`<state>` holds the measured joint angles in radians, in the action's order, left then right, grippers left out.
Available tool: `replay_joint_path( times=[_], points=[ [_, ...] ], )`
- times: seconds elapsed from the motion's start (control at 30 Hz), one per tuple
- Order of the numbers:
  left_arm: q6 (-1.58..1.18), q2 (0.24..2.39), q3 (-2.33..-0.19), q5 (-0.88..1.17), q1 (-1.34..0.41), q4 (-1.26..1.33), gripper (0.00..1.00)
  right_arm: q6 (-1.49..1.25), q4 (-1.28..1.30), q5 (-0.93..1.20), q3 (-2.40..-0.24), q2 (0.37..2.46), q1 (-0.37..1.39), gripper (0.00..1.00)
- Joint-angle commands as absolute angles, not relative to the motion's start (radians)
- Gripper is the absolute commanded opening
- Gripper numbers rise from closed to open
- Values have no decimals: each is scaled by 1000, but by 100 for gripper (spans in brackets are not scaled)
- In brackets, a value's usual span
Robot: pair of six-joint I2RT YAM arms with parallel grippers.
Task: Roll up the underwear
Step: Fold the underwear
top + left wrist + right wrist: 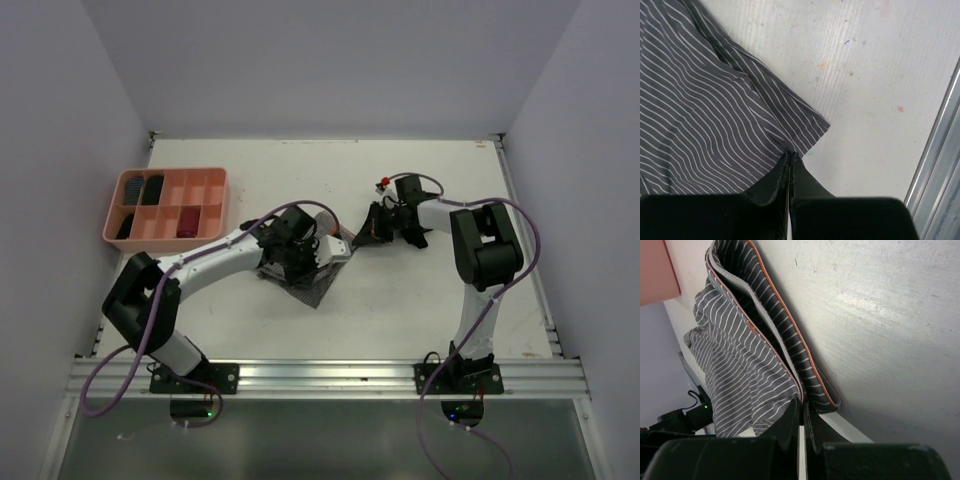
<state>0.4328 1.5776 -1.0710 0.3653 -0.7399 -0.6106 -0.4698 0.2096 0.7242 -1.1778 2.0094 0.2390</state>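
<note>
The grey-and-white striped underwear [322, 272] lies on the white table between the two arms. In the left wrist view its striped cloth [705, 110] fills the left half, and my left gripper [791, 155] is shut on its near hem beside a corner. My left gripper [300, 252] sits over the cloth's left part. In the right wrist view the underwear [740, 360] is folded in layers with an orange-pink waistband edge. My right gripper [802, 402] is shut on that banded edge. From above, the right gripper [375, 228] holds the garment's right end.
A salmon-pink compartment tray [170, 174] stands at the back left with dark and red rolled pieces in some cells; its corner [655, 270] shows in the right wrist view. A metal rail [940, 150] runs along the table's near edge.
</note>
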Motion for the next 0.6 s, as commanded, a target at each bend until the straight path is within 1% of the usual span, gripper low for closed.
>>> replay_joint_path(
  times=[0.0, 0.27, 0.47, 0.57],
  points=[
    [448, 1574, -1098, 449, -756, -640, 0, -459, 207, 729, -1206, 2011, 227, 0],
    [414, 1601, -1040, 531, -779, -539, 0, -456, 209, 732, -1204, 2016, 219, 0],
    [391, 1747, -1006, 494, -801, -480, 0, -446, 222, 739, -1224, 2019, 216, 0],
    [387, 1775, -985, 502, -801, -468, 0, -442, 230, 741, -1250, 2011, 207, 0]
  ],
)
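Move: At the near end of the underwear, the left hand already holds a pinched edge off the table; the laying spot is about 4 cm back, 2 cm right and 6 cm below. From the left hand, the waistband corner in the right fingers is some 11 cm ahead, 11 cm right and 5 cm lower. The black cloth lies 2 cm farther out than that corner and 13 cm right of it. From the right hand, the laying spot is roughly 15 cm back, 9 cm left. Lowering the pinched edge towards the table, the left hand first draws it back and a little to the right nearly level, then drops about 6 cm while still easing back, some 4 cm back in all. Its shut fingers keep their hold and swing about 10 degrees towards the base. The right hand stays almost in place, still pinching the waistband corner as an anchor. ##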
